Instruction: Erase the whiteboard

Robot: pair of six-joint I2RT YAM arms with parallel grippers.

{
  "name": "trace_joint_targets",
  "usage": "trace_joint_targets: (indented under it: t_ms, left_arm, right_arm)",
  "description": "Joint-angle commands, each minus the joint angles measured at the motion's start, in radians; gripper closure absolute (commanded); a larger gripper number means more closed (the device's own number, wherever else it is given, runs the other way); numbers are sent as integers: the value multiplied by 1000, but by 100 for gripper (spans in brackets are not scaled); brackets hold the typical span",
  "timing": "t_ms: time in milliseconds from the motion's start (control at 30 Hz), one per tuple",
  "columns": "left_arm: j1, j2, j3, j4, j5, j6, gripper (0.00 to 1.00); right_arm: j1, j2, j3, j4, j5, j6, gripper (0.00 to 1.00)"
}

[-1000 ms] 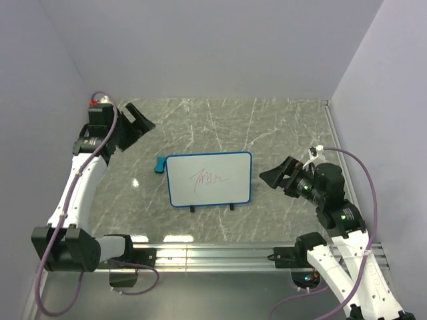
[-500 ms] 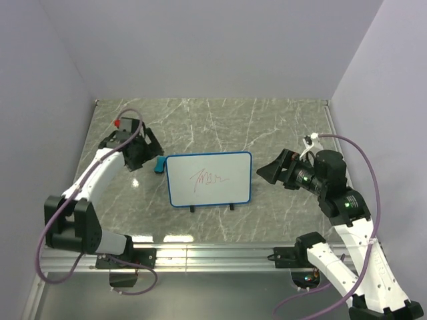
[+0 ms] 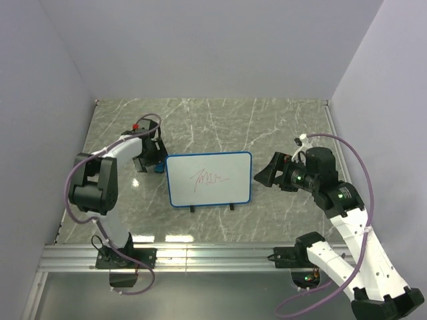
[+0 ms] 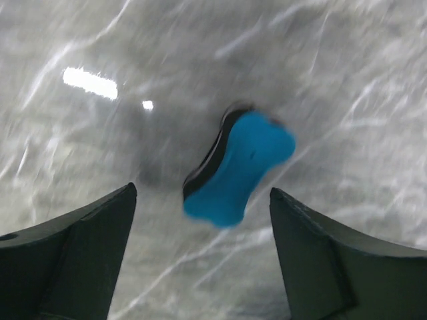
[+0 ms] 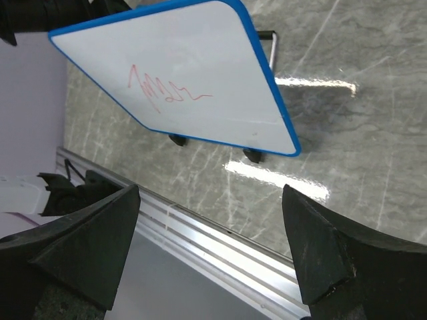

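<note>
The whiteboard (image 3: 209, 179), white with a thin blue frame and black feet, stands in the middle of the marble table and bears a red scribble (image 3: 209, 179). It also shows in the right wrist view (image 5: 180, 80). A small blue eraser block (image 3: 159, 166) lies just left of the board; in the left wrist view (image 4: 237, 167) it lies on the table just ahead of the open fingers. My left gripper (image 3: 150, 157) hangs open right over it. My right gripper (image 3: 265, 176) is open and empty, just right of the board's right edge.
Grey walls close in the table at the back and on both sides. An aluminium rail (image 3: 220, 255) runs along the near edge; it also shows in the right wrist view (image 5: 200, 233). The left arm folds back along the table's left side.
My left gripper has come almost straight down to the eraser beside the board. My right gripper has edged left toward the board's right edge.
</note>
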Motion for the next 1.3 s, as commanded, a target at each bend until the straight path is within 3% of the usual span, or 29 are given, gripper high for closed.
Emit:
trace_joint_targets:
  t_ms: [0,267,533,833,1000,1100,1267]
  left_arm:
    - [-2,54,79,37,3,47,16]
    - [-3,150,154,29,-2,70,23]
    - [-12,144,130,27,-5,56,51]
    - [-41,56,54,15,-22,38,52]
    - [-49,39,56,4,-22,28,71]
    - [-54,43,51,1,-14,22,100]
    - [-60,13,50,-22,-8,9,100]
  right_arm:
    - [8,13,37,-25,29,-38,7]
    - [7,30,23,-19,63,-37,7]
    - [5,75,37,24,78,-51,7]
    - [5,182,88,79,73,-77,7]
    - [7,213,71,118,64,-83,7]
    - [7,249,66,161,29,-95,7]
    - [7,314,69,237,-40,-117,8]
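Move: Just ahead of the left fingers lies the blue eraser, about 3 cm forward, 1 cm right and 2 cm below the left hand; the whiteboard's middle is some 18 cm right of that hand, 4 cm back and 3 cm higher. From the right hand, the whiteboard's middle is roughly 12 cm ahead, 14 cm left and 15 cm below, and the eraser about 18 cm ahead, 31 cm left and 21 cm below. Reaching about 4 cm forward and slightly down over the eraser, the left hand closes its wide-open fingers on its sides, then draws back some 3 cm and drifts a little right, tightening the pinch. The right hand, still open, sinks a little, then goes about 5 cm forward towards the whiteboard's far right corner without gripping anything. ##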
